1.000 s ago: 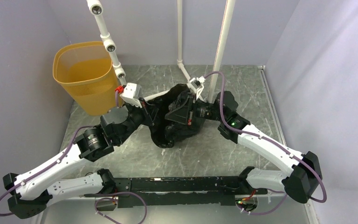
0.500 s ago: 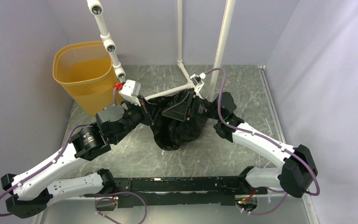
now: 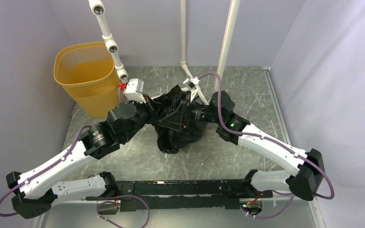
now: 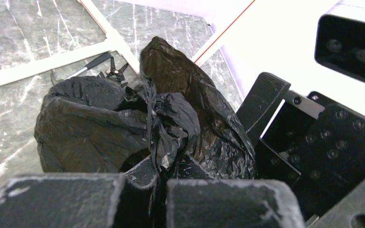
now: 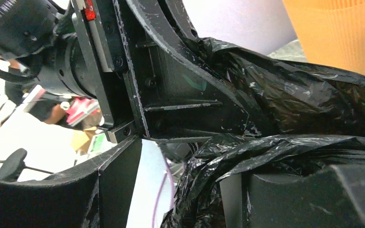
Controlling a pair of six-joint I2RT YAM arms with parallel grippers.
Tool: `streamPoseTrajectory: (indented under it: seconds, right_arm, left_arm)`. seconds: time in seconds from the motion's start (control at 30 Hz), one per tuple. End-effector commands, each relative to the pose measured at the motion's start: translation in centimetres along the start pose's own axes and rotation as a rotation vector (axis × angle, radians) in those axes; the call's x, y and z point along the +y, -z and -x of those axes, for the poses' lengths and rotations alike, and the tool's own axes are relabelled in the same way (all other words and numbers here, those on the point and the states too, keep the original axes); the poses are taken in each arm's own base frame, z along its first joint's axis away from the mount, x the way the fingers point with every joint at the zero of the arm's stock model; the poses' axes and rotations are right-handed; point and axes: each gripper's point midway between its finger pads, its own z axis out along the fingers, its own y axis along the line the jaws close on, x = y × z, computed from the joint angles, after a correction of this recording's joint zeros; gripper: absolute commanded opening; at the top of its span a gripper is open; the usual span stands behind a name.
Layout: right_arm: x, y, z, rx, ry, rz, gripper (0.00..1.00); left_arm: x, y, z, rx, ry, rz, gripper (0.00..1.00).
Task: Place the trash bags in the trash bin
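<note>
The trash bag, crinkled glossy black plastic, hangs bunched over the middle of the table between my two grippers. In the left wrist view my left gripper is shut on a twisted fold of the bag. My right gripper faces it from the right. In the right wrist view the right gripper stands open, with folds of the bag lying loose in the gap against its right finger. The yellow-orange trash bin stands upright at the back left, and its side shows beyond the bag.
A white pipe frame rises beside the bin and another post stands behind the bag, with a white foot lying on the marbled table. Grey walls close in the left, back and right sides.
The right gripper's jaws have spread apart and let go of the bag. The right arm has shifted left. The left gripper has turned slightly in place, still holding the bag.
</note>
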Motion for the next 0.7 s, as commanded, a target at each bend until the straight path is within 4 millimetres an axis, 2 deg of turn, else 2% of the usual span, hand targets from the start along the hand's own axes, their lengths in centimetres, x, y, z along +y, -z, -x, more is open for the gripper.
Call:
streamPoseTrajectory:
  seconds: [0.0, 0.13, 0.2, 0.23, 0.27, 0.3, 0.43, 0.47, 0.5, 0.6, 0.63, 0.67]
  right_arm:
    - [-0.2, 0.0, 1.2, -0.037, 0.141, -0.088, 0.62]
    - [-0.8, 0.0, 1.2, -0.057, 0.167, -0.118, 0.6]
    - [-1.2, -0.2, 0.9, -0.049, 0.176, -0.125, 0.54]
    - [-1.3, -0.2, 0.8, -0.047, 0.177, -0.125, 0.49]
    - [-1.3, -0.3, 0.8, -0.051, 0.178, -0.123, 0.38]
    - [-1.3, -0.3, 0.8, -0.056, 0.175, -0.119, 0.31]
    - [-0.8, -0.4, 0.8, -0.075, 0.174, -0.079, 0.13]
    - [-0.9, -0.5, 0.8, -0.081, 0.169, -0.082, 0.04]
    - [-0.9, -0.4, 0.8, -0.089, 0.168, -0.083, 0.0]
    - [-1.0, -0.3, 1.1, -0.109, 0.167, -0.087, 0.0]
    - [-1.2, -0.2, 1.1, -0.114, 0.162, -0.098, 0.0]
    - [-1.5, -0.1, 1.2, -0.121, 0.155, -0.118, 0.0]
  left_arm:
    - [-1.8, 0.0, 1.9, -0.043, 0.116, -0.033, 0.03]
    - [-2.2, 0.2, 2.0, -0.054, 0.134, -0.061, 0.02]
    - [-2.3, 0.4, 2.1, -0.06, 0.139, -0.072, 0.02]
    - [-2.3, 0.5, 2.2, -0.063, 0.141, -0.073, 0.03]
    - [-2.1, 0.6, 2.2, -0.064, 0.14, -0.071, 0.04]
    - [-2.1, 0.6, 2.2, -0.065, 0.139, -0.07, 0.04]
    - [-1.9, 0.8, 2.3, -0.07, 0.134, -0.07, 0.09]
    - [-1.9, 0.9, 2.3, -0.07, 0.131, -0.07, 0.1]
    - [-1.8, 0.9, 2.2, -0.068, 0.127, -0.068, 0.12]
    - [-1.6, 1.1, 2.3, -0.067, 0.112, -0.062, 0.22]
    - [-1.5, 1.2, 2.3, -0.068, 0.106, -0.062, 0.3]
    - [-1.4, 1.3, 2.3, -0.068, 0.093, -0.059, 0.45]
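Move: The trash bag's gathered edge is already pinched in the left gripper, right at its fingertips. The same gathered plastic runs between the open right fingers, about 1 cm ahead, 1 cm left and 1 cm below their midpoint. The left fingertips sit roughly 5 cm ahead of the right hand and 4 cm to its left. From the left hand, the yellow trash bin stands some 22 cm ahead, 34 cm left and 18 cm lower; the pliers lie about 22 cm ahead, 13 cm right and 35 cm down. Shut the right gripper from well open onto the bag's edge just beside the left fingertips, easing it about 1.5 cm down and 1 cm forward with a slight clockwise turn. Keep the left pinch meanwhile, lift that hand about 1.5 cm with a small roll, then begin to spread its fingers to roughly a quarter open. ##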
